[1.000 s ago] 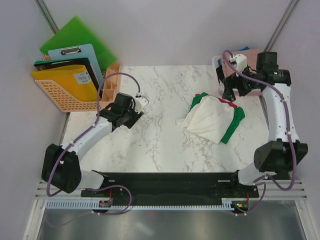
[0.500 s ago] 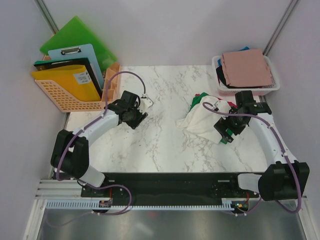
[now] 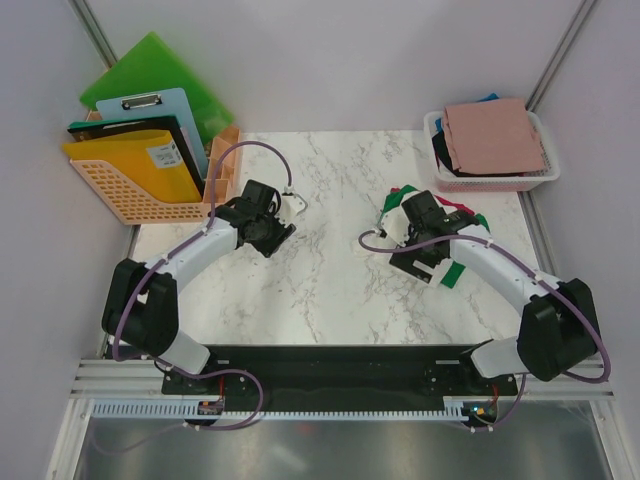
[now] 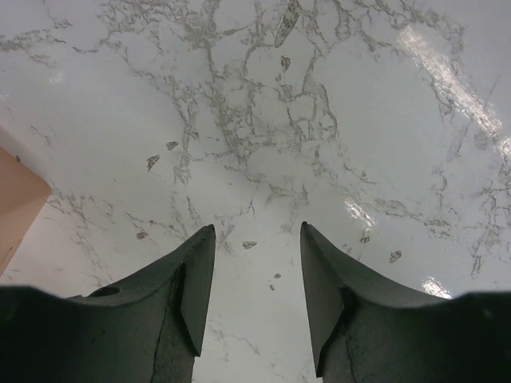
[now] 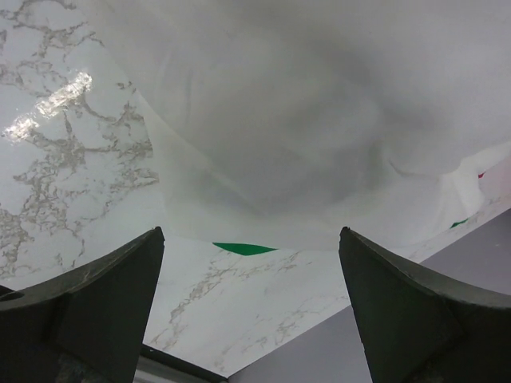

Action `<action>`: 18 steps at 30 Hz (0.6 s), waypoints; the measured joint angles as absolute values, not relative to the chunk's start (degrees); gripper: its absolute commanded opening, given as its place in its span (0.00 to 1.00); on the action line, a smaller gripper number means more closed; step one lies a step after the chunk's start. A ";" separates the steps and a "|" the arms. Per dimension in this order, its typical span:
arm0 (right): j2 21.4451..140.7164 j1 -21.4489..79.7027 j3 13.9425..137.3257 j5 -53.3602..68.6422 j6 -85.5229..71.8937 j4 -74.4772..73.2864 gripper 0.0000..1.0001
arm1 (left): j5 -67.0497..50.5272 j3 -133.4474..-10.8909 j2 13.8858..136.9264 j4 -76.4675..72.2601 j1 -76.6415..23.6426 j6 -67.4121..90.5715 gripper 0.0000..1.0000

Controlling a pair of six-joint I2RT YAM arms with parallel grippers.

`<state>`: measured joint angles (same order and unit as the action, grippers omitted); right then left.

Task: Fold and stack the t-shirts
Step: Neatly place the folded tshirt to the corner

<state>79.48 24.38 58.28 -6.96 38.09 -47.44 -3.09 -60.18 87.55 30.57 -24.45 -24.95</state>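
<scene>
A cream-white t-shirt (image 5: 303, 120) lies crumpled on the marble at centre right, and a sliver of a green one (image 5: 243, 249) pokes out from under its edge. From above, my right arm covers most of this heap; green cloth (image 3: 452, 273) and a bit of red (image 3: 457, 208) show around it. My right gripper (image 3: 420, 260) (image 5: 251, 239) hangs wide open right at the white cloth's edge, nothing between its fingers. A dusty-pink t-shirt (image 3: 492, 135) lies folded on top in the basket. My left gripper (image 3: 272, 238) (image 4: 258, 231) is open over bare marble.
The white mesh basket (image 3: 548, 173) stands at the back right, with dark and blue cloth under the pink one. An orange basket (image 3: 120, 197) with clipboards and green boards (image 3: 160, 68) fills the back left corner. A peach box corner (image 4: 16, 203) shows beside my left gripper.
My right arm has swung from the basket at the back right down and left onto the white t-shirt heap. My left arm has shifted slightly right, then held still.
</scene>
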 measured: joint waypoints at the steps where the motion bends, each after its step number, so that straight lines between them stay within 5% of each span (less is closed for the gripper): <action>1: 80.05 25.15 58.28 -7.64 37.41 -47.00 0.98 | -3.07 -60.18 87.55 30.59 -24.45 -24.97 0.54; 18: 81.71 45.91 54.02 -15.46 27.59 -50.15 0.98 | -2.85 -60.18 87.20 30.50 -24.45 -24.97 0.54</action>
<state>81.71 45.91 54.02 -15.46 27.59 -50.15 -2.85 -60.18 87.20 30.50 -24.45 -24.97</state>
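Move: The white folded t-shirt lies under and just beyond the open right hand, its middle about 5 cm ahead, 2 cm to the right and 6 cm below. The green t-shirt beneath it is centred roughly 7 cm ahead and 5 cm right of the hand; the white basket is some 25 cm ahead and 16 cm right. From the left hand, the white t-shirt is about 30 cm right and 1 cm ahead. The right hand, fingers wide open, swings about 6 cm left and back past the white t-shirt's near-left edge, then sinks. ##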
